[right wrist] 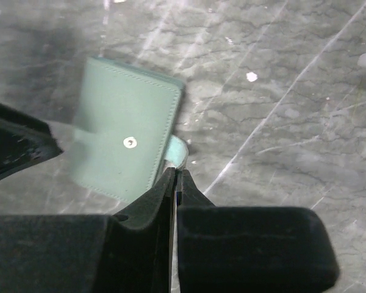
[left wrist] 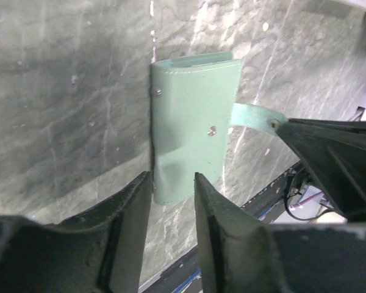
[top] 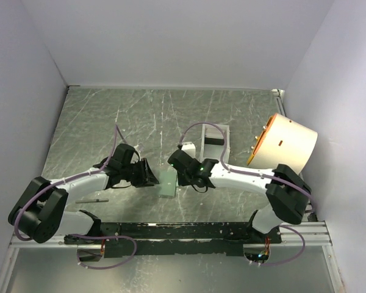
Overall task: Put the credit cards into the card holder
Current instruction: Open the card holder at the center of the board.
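Note:
The sage-green card holder (top: 168, 182) is folded shut between my two grippers, its snap stud (right wrist: 129, 142) showing. My right gripper (right wrist: 175, 174) is shut on the card holder's strap tab (right wrist: 180, 152); in the left wrist view the strap (left wrist: 250, 115) runs from the card holder (left wrist: 192, 122) into that gripper's dark tip (left wrist: 329, 152). My left gripper (left wrist: 172, 180) is open, and the card holder's near edge sits in the gap between its fingertips. From above, the left gripper (top: 154, 177) is at the holder's left side and the right gripper (top: 178, 174) at its right. No credit cards show clearly.
A white tray (top: 227, 141) stands behind the right arm. A beige cylinder with an orange face (top: 287, 143) lies at the right wall. A thin dark strip (top: 91, 200) lies on the table by the left arm; I cannot tell what it is. A black rail (top: 189, 231) runs along the near edge.

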`<state>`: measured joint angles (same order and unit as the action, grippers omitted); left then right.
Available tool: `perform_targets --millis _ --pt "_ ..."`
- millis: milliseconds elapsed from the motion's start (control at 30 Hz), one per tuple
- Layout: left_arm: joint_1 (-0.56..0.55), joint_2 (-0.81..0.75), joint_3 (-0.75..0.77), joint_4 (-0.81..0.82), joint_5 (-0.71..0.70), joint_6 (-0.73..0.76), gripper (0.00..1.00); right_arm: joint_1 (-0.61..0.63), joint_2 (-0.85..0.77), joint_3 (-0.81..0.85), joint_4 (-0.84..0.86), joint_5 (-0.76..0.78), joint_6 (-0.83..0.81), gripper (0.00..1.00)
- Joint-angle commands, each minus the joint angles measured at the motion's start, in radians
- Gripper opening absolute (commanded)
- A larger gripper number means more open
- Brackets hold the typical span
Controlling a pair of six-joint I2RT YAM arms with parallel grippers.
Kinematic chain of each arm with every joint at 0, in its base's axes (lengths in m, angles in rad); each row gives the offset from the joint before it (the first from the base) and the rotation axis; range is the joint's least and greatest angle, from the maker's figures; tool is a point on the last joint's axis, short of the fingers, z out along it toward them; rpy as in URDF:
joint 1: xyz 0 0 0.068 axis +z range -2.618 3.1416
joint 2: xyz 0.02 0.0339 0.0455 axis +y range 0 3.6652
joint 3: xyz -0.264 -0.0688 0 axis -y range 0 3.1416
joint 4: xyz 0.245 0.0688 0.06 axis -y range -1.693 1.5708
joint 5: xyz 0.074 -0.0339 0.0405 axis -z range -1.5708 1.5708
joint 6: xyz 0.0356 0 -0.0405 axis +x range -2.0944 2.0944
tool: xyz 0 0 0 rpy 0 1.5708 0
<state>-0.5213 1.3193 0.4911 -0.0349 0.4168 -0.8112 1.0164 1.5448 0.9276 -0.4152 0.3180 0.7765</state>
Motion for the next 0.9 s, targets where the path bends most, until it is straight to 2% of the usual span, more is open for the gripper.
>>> perform_targets --millis 0,133,367,567,733,867 --pt "-0.014 -0.064 0.044 -0.098 -0.080 0.026 0.48 -0.001 -0.105 -0.014 0.069 -0.057 0.009 0.00" --pt "-0.016 -0.119 0.087 -0.200 -0.158 0.042 0.56 0.000 -0.179 -0.025 0.145 -0.115 0.040 0.00" --pt "-0.015 -0.163 0.150 -0.307 -0.194 0.078 0.62 0.000 -0.198 -0.034 0.205 -0.177 0.063 0.00" --pt "-0.015 -0.176 0.146 -0.309 -0.194 0.078 0.62 0.000 -0.182 -0.052 0.150 -0.132 0.084 0.00" --pt "-0.016 -0.181 0.162 -0.299 -0.116 0.099 0.62 0.000 -0.217 -0.072 0.203 -0.161 0.084 0.00" --pt "-0.016 -0.212 0.183 -0.370 -0.198 0.073 0.64 0.000 -0.226 -0.057 0.245 -0.197 0.083 0.00"
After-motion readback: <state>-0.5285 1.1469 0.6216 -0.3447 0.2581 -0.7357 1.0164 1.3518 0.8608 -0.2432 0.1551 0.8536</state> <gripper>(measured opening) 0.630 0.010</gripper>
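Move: The card holder lies between my hands, its strap already pinched in my right fingers. Its middle is about 4 cm left of my right hand, 1 cm ahead and 2 cm lower. From my left hand, half open at its left edge, the middle is some 4 cm right, 1 cm ahead and 1 cm lower. The white tray stands about 13 cm right of my right hand and 14 cm ahead, a touch lower. Keeping my right fingers shut on the strap, I swing that hand quickly up about 8 cm and some 4 cm left over the holder, tipping it roughly 20 degrees so the fingertips point more to the left, then ease down a little. Meanwhile my left hand opens wider and backs off from the holder's left edge, up about 4 cm and a bit left. ##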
